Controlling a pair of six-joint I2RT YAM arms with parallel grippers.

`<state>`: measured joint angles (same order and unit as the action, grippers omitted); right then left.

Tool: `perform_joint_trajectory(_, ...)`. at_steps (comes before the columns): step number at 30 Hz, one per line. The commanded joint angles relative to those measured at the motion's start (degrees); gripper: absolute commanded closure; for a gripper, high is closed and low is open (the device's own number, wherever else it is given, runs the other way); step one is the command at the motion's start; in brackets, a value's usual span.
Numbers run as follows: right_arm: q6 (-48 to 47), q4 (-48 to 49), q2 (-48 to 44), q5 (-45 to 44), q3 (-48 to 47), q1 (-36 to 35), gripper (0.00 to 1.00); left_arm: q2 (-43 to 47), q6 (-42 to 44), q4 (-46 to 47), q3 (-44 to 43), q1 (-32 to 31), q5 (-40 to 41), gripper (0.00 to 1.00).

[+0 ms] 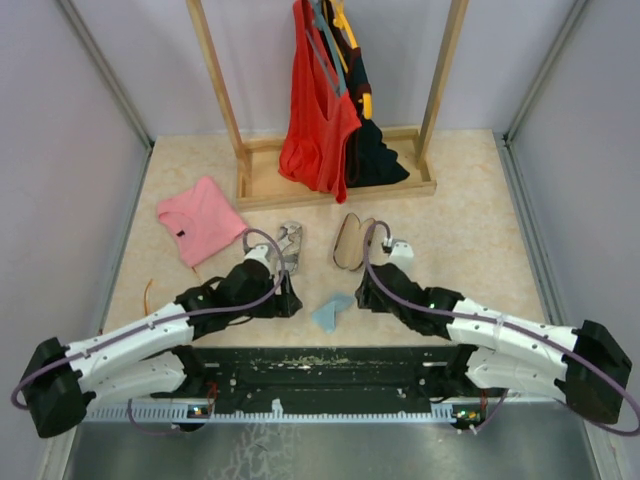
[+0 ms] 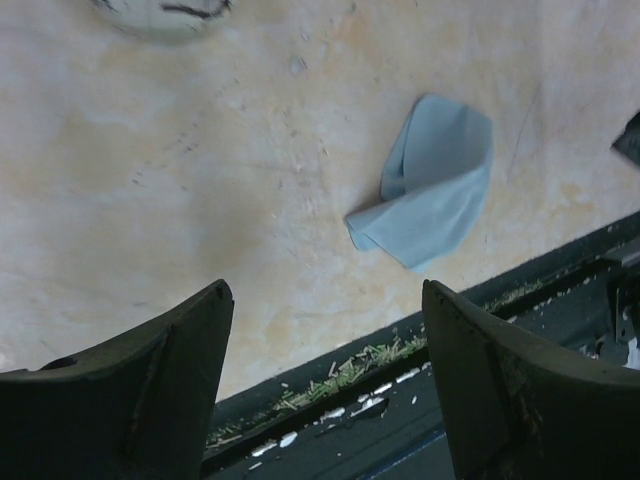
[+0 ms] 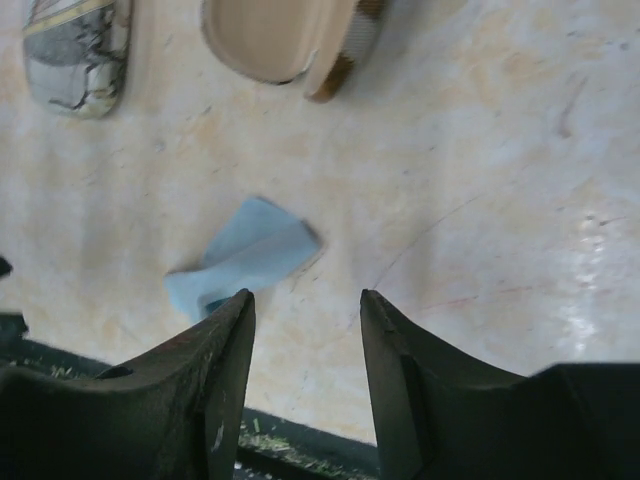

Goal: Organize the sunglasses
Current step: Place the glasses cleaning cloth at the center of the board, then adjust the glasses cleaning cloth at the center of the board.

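The sunglasses are at the left, partly hidden by my left arm. A crumpled light blue cloth [image 1: 331, 313] lies on the table near the front edge, between my two grippers. My left gripper [image 1: 284, 299] hovers just left of it, open and empty. In the left wrist view the cloth [image 2: 435, 185] lies ahead and to the right of the left gripper [image 2: 325, 300]. My right gripper [image 1: 366, 294] sits just right of the cloth, open with nothing between its fingers. In the right wrist view the cloth [image 3: 245, 255] lies just beyond the left fingertip of the right gripper [image 3: 305, 300].
An open brown case [image 1: 352, 241] and a grey patterned case [image 1: 291, 245] lie side by side mid-table. A pink garment [image 1: 200, 218] lies at the left. A wooden rack [image 1: 340, 187] with red and dark clothes stands at the back. A black rail [image 1: 320, 365] runs along the near edge.
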<state>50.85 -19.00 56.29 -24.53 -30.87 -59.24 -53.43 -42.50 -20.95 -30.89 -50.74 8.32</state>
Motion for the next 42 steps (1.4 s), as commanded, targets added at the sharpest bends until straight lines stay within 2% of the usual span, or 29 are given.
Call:
perform_joint_trajectory(1,-7.8,0.9,-0.6,8.4,0.0,8.1,0.55,-4.6,-5.3,5.4,0.9,-6.2,1.2,0.20)
perform_joint_trajectory(4,-8.9,3.3,1.5,10.8,-0.3,10.0,0.56,-9.1,-9.3,7.8,0.8,-10.0,3.4,0.28)
perform_joint_trajectory(8,-9.6,5.3,5.3,11.9,-1.8,10.2,0.55,-14.7,-12.1,11.3,0.7,-12.0,4.2,0.36)
perform_joint_trajectory(17,-8.6,9.8,8.7,15.2,-1.2,10.4,0.55,-20.6,-13.0,15.8,-0.5,-12.5,6.7,0.38)
perform_joint_trajectory(23,-8.3,9.2,7.0,14.0,0.1,10.4,0.55,-26.2,-12.4,17.7,-2.0,-12.5,5.5,0.47)
perform_joint_trajectory(26,-8.0,8.8,6.2,13.2,0.7,10.5,0.55,-27.8,-12.2,19.1,-1.5,-12.5,5.1,0.56)
perform_joint_trajectory(29,-7.7,8.5,5.3,12.8,1.5,10.5,0.55,-28.5,-11.5,19.8,-1.6,-12.4,5.5,0.70)
perform_joint_trajectory(36,-6.4,9.9,3.7,14.0,3.8,10.7,0.55,-26.3,-7.6,15.2,-3.2,-11.3,9.2,0.98)
perform_joint_trajectory(42,-4.5,15.2,3.9,16.5,6.1,10.7,0.50,-21.3,-2.4,14.7,-1.0,-7.6,9.0,1.00)
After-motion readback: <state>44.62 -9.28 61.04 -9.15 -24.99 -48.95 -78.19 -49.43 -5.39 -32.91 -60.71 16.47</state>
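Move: The crumpled light-blue cleaning cloth lies on the board with its middle about 11 cm to my left hand's right, level with it fore and aft and some 8 cm below. The patterned case is 14 cm ahead of that hand and 2 cm right, the open brown case 14 cm ahead and 16 cm right. From my right hand the cloth's middle is 7 cm left, 2 cm back and 8 cm below. I bring my left hand down and to the right to the cloth's left corner, about 7 cm each way, first swinging back 3 cm and then easing forward again. There I close the wide-open fingers fully, pinching the corner, and begin a small lift of about 1 cm, moving forward and left. My right hand sinks some 4 cm beside the cloth's other end, its fingers still half open. ##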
